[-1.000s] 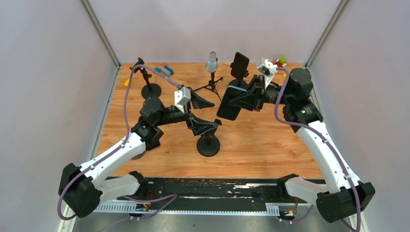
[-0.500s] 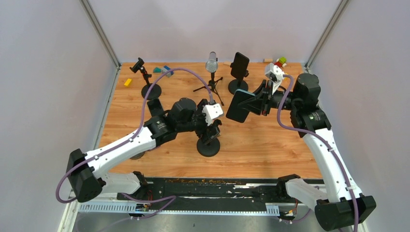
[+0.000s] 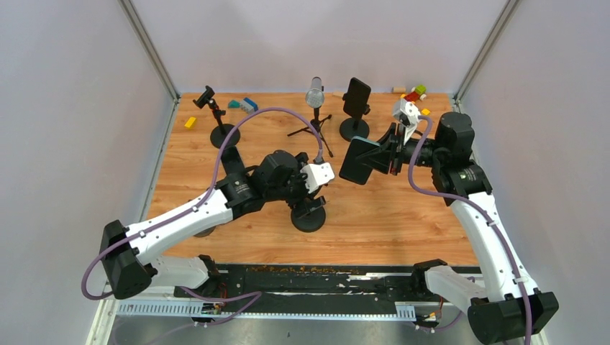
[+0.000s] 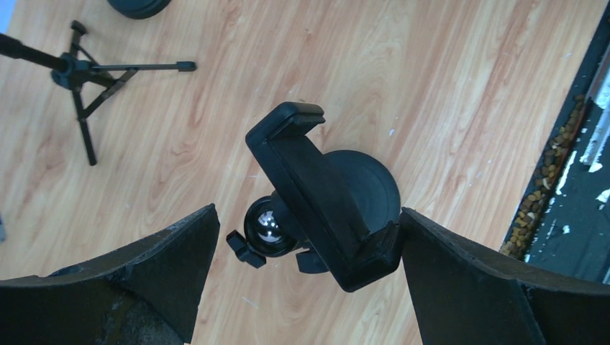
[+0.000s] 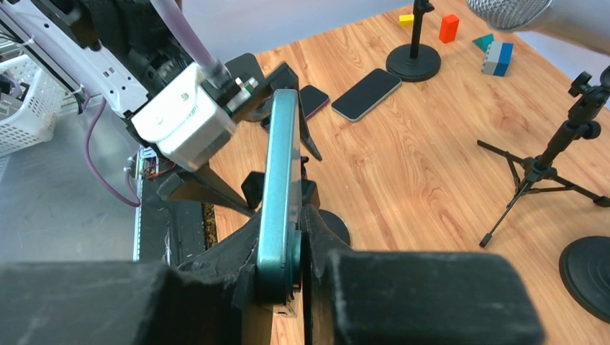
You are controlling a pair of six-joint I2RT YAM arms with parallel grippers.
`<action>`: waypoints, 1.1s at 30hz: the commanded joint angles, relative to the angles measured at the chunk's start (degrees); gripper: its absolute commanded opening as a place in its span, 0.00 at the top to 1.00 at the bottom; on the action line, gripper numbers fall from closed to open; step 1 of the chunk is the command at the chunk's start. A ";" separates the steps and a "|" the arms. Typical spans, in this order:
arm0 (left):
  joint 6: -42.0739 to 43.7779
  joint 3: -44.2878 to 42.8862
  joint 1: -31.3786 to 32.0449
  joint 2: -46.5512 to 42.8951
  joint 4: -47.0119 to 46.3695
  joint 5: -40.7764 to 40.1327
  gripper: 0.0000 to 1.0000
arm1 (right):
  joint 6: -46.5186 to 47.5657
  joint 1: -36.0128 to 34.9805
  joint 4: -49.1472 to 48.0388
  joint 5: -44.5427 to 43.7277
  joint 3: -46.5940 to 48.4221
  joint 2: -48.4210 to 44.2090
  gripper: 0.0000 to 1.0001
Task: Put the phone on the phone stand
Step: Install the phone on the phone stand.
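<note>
My right gripper (image 3: 381, 155) is shut on the phone (image 3: 359, 161), a dark one with a teal rim, and holds it in the air right of the table's middle. In the right wrist view the phone (image 5: 279, 172) stands edge-on between the jaws of that gripper (image 5: 301, 241). The black phone stand (image 3: 309, 215), with a round base, ball joint and tilted empty cradle (image 4: 316, 190), stands near the table's middle. My left gripper (image 3: 311, 198) hangs over it, open, and in the left wrist view this gripper (image 4: 308, 219) has a finger either side of the cradle.
At the back stand a second stand holding a phone (image 3: 357, 97), a microphone on a tripod (image 3: 315, 95) and an empty stand (image 3: 214, 109). Toy blocks (image 3: 244, 104) lie back left and others (image 3: 416, 92) back right. Two phones (image 5: 365, 93) lie flat under the left arm.
My left arm swung right and came down over the phone stand, gripper open. My right gripper drew the phone slightly right and turned it more edge-on.
</note>
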State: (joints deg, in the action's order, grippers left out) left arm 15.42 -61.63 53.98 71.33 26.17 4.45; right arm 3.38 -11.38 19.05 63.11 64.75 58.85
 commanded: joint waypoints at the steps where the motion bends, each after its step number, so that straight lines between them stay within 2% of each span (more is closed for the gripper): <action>1: 3.78 -1.08 -0.10 -3.82 0.39 -4.24 0.00 | 3.72 0.14 -1.15 2.23 -0.35 -0.20 1.00; 10: 7.45 -0.62 -0.10 -6.45 3.15 -8.27 0.00 | 8.31 -1.12 1.99 1.49 -1.20 0.47 1.00; 19: 10.47 3.73 -0.10 -11.99 5.25 -12.31 0.00 | 10.38 -2.26 3.57 0.42 -1.58 0.73 1.00; 29: 10.38 8.37 -0.10 -17.45 5.99 -11.25 0.00 | 12.29 -3.78 6.31 -1.98 0.01 2.01 1.00; 33: 9.52 9.95 -0.21 -19.96 5.95 -11.84 0.04 | 13.06 -4.07 7.35 -2.87 0.44 2.53 1.00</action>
State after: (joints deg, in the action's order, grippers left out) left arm 24.84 -52.71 53.95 54.24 33.17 -6.61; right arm 14.15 -14.96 27.18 60.45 62.78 61.43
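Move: The phone stand's clamp sits just past the left hand's open fingertips: about 3 cm to its right, 1 cm ahead and 2 cm below. The microphone tripod is roughly 32 cm ahead and 3 cm to the right of that hand; a dark phone lies on the table some 19 cm ahead and 25 cm left. From the right hand, which holds the phone, the clamp is about 14 cm left, 2 cm back and 16 cm lower. Leftward, the left hand travels about 8 cm, rising slightly before easing down again, fingers wide open and tipping up some 10 degrees; its base-side finger stays against the left end of the clamp and draws the stand along. Meanwhile the right hand keeps its grip on the phone and sinks about 5 cm towards clamp height, tilting slightly. ##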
